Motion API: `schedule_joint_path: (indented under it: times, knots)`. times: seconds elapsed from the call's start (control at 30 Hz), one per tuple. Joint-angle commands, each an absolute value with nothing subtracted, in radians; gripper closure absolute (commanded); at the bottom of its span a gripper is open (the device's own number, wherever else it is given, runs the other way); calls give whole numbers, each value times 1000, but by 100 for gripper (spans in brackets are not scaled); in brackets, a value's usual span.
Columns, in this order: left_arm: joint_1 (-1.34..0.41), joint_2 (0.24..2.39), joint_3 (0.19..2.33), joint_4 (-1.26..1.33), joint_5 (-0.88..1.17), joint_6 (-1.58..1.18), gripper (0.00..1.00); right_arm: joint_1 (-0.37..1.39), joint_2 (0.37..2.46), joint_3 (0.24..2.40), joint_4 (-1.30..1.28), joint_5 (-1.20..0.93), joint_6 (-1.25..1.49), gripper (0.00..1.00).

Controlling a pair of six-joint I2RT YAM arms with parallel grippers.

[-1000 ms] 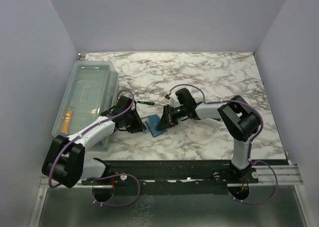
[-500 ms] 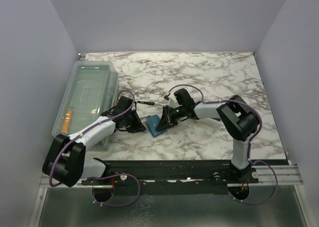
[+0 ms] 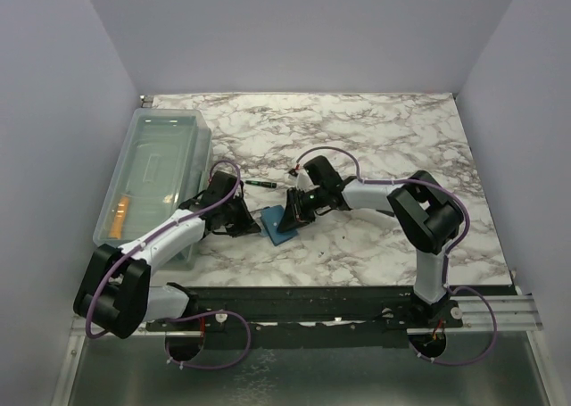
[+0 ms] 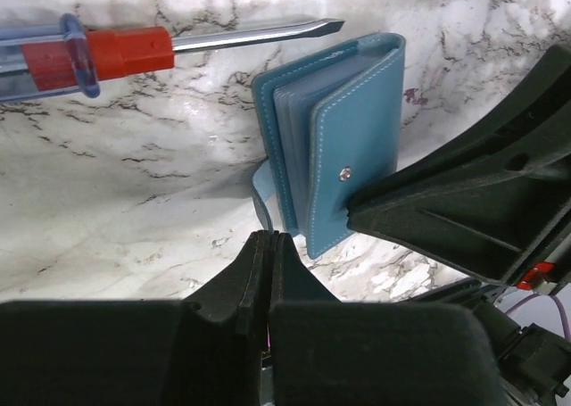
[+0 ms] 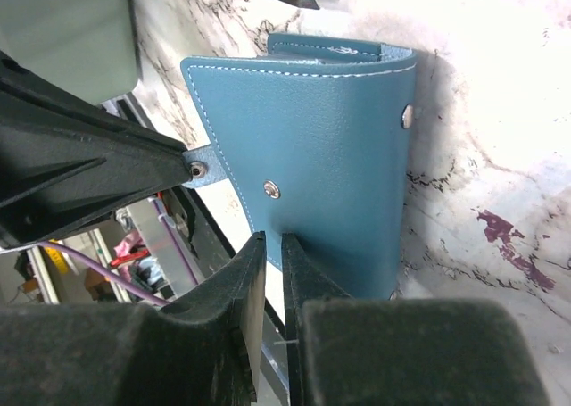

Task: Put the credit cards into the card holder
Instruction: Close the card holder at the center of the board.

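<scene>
The card holder [image 3: 277, 227], a teal-blue wallet, lies on the marble table between my two grippers. Its cover [image 5: 312, 156] is tilted up, and clear inner pockets [image 4: 290, 129] show beneath it. My left gripper [image 4: 268, 236] is shut on the wallet's little snap tab [image 4: 260, 190]. My right gripper [image 5: 268, 239] is closed to a narrow gap on the edge of the cover. What looks like the credit cards lies on the table at the right, under my right arm. No card shows in either wrist view.
A screwdriver [image 4: 116, 53] with a red and clear handle lies on the table just beyond the wallet. The large clear plastic bin [image 3: 156, 169] stands along the left edge, close to my left arm. White walls enclose the table.
My left gripper has closed from partly open to shut at the wallet's tab. My right gripper has shifted slightly left and keeps its hold on the cover.
</scene>
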State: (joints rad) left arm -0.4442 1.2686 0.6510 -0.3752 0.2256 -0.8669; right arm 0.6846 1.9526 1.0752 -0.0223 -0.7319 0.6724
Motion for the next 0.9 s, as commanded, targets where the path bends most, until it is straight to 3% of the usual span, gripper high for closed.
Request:
schedule_joint_path:
  times: [0.0, 0.5, 0.7, 0.87]
  knots:
    - [-438, 1250, 652, -325, 259, -831, 100, 702, 1989, 1108, -117, -567, 598, 84]
    - [-446, 1386, 755, -252, 332, -761, 100, 720, 2055, 1140, -214, -516, 557, 86]
    - [-448, 1417, 772, -249, 336, -752, 100, 719, 1984, 1163, -222, -529, 582, 68]
    - [-448, 1421, 772, -250, 339, -752, 100, 702, 1948, 1246, -303, -444, 579, 60]
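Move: The left hand holds the card holder's strap tab; the snap stud on the cover lies about 4 cm to its right, 2 cm ahead and 2 cm lower. The red-blue screwdriver's middle is some 6 cm left of that hand, 2 cm ahead, and the green screwdriver about 11 cm ahead, 1 cm right. From the right hand, low over the cover, the stud is roughly 1 cm left, 1 cm ahead and just below. Keeping the strap tab pinched in its shut fingers, the left hand draws it forward and to the right towards the stud, about 2.5 cm each way, first lifting nearly 1 cm and then partly sinking back, while turning some 7 degrees clockwise. The right hand stays close over the lower part of the cover with its fingertips at the stud, tips them a little farther down, then late on opens its fingers from nearly shut to over a third and edges about 1 cm forward and up. ##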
